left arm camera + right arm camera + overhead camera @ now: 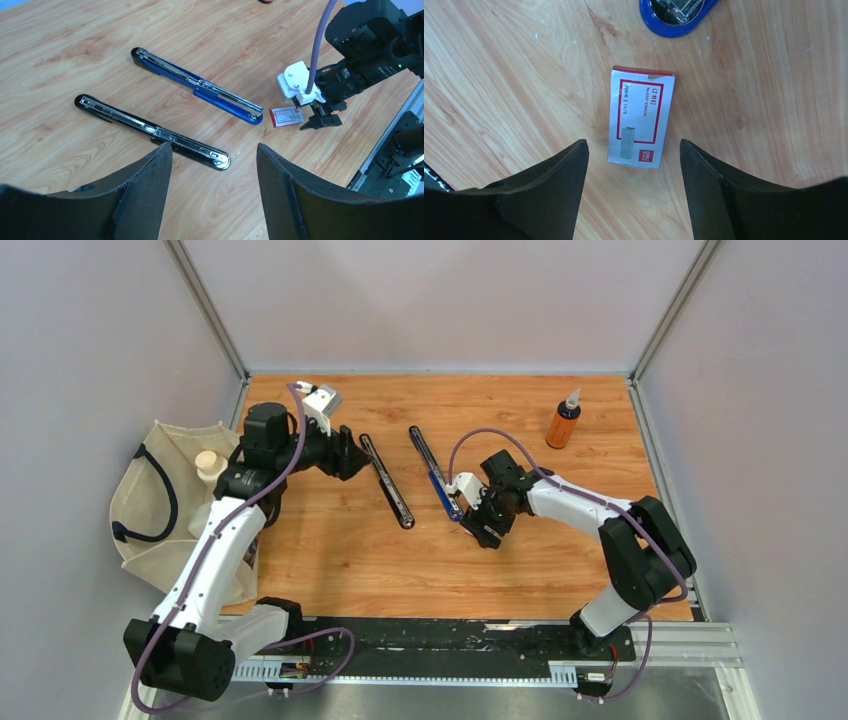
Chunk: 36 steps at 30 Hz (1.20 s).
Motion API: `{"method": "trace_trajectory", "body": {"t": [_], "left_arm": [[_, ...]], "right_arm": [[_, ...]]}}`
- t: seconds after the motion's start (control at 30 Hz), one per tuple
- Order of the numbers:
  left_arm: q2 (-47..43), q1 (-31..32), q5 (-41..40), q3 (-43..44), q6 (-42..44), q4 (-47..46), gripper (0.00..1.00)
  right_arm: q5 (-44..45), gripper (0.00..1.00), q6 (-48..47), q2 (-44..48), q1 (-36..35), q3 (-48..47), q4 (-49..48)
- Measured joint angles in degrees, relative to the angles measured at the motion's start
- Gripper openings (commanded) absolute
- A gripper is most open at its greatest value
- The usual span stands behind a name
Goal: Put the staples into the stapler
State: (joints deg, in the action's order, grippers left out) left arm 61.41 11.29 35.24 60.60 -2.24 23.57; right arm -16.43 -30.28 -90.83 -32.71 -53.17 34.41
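Observation:
The staples box [640, 119], white with a red label, lies flat on the wooden table. It also shows in the left wrist view [287, 116], beside the near end of the blue stapler [197, 86]. My right gripper [633, 142] is open and empty, its fingers on either side of the box's near end. In the top view the right gripper [483, 527] hides the box. The blue stapler [433, 472] and a black stapler [386, 480] lie folded open, side by side. My left gripper [214, 148] is open and empty, above the black stapler [150, 130]. No loose staple strip is visible.
An orange bottle [563, 423] stands at the back right. A beige cloth bag [150, 505] with a cream cap lies off the table's left edge. A black rail [450, 640] runs along the near edge. Grey walls enclose the table.

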Motion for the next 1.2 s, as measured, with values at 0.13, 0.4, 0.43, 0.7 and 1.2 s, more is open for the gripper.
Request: {"method": "trace_trajectory", "body": {"t": [0.13,0.4,0.43,0.7,1.2], "left_arm": [[0.0,0.0,-0.2,-0.6,-0.1,-0.2,0.71],[0.5,0.0,-0.2,-0.9,-0.3,-0.3,0.71],[0.7,0.0,-0.2,-1.0,-0.4,-0.3,0.72],[1.0,0.0,-0.2,-1.7,-0.6,-0.7,0.72],[3.2,0.0,0.3,-3.0,-2.2,-2.3,0.72]], "right_arm": [[1.0,0.7,0.0,-0.1,-0.3,0.0,0.1],[2.9,0.66,0.0,-0.9,-2.0,0.0,0.0],[3.1,0.64,0.0,-1.0,-2.2,0.0,0.0],[4.2,0.57,-0.2,-2.0,-2.5,0.0,0.0],[4.9,0.48,-0.7,-2.1,-2.5,0.0,-0.4]]}}
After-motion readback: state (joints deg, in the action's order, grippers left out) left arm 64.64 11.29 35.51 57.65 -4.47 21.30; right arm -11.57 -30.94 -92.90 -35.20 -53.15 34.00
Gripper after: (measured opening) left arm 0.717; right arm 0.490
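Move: The staple box lies almost under the right hand, its middle about 2 cm left, 1 cm ahead and 2 cm below. The open blue stapler is centred some 12 cm ahead and 11 cm left of that hand, the open black stapler about 11 cm ahead and 21 cm left. From the left hand the staple box is roughly 21 cm right, 5 cm back and 27 cm below. Right hand sinks about 1 cm, pinching the staple box by its right end; left hand sinks some 3 cm. ##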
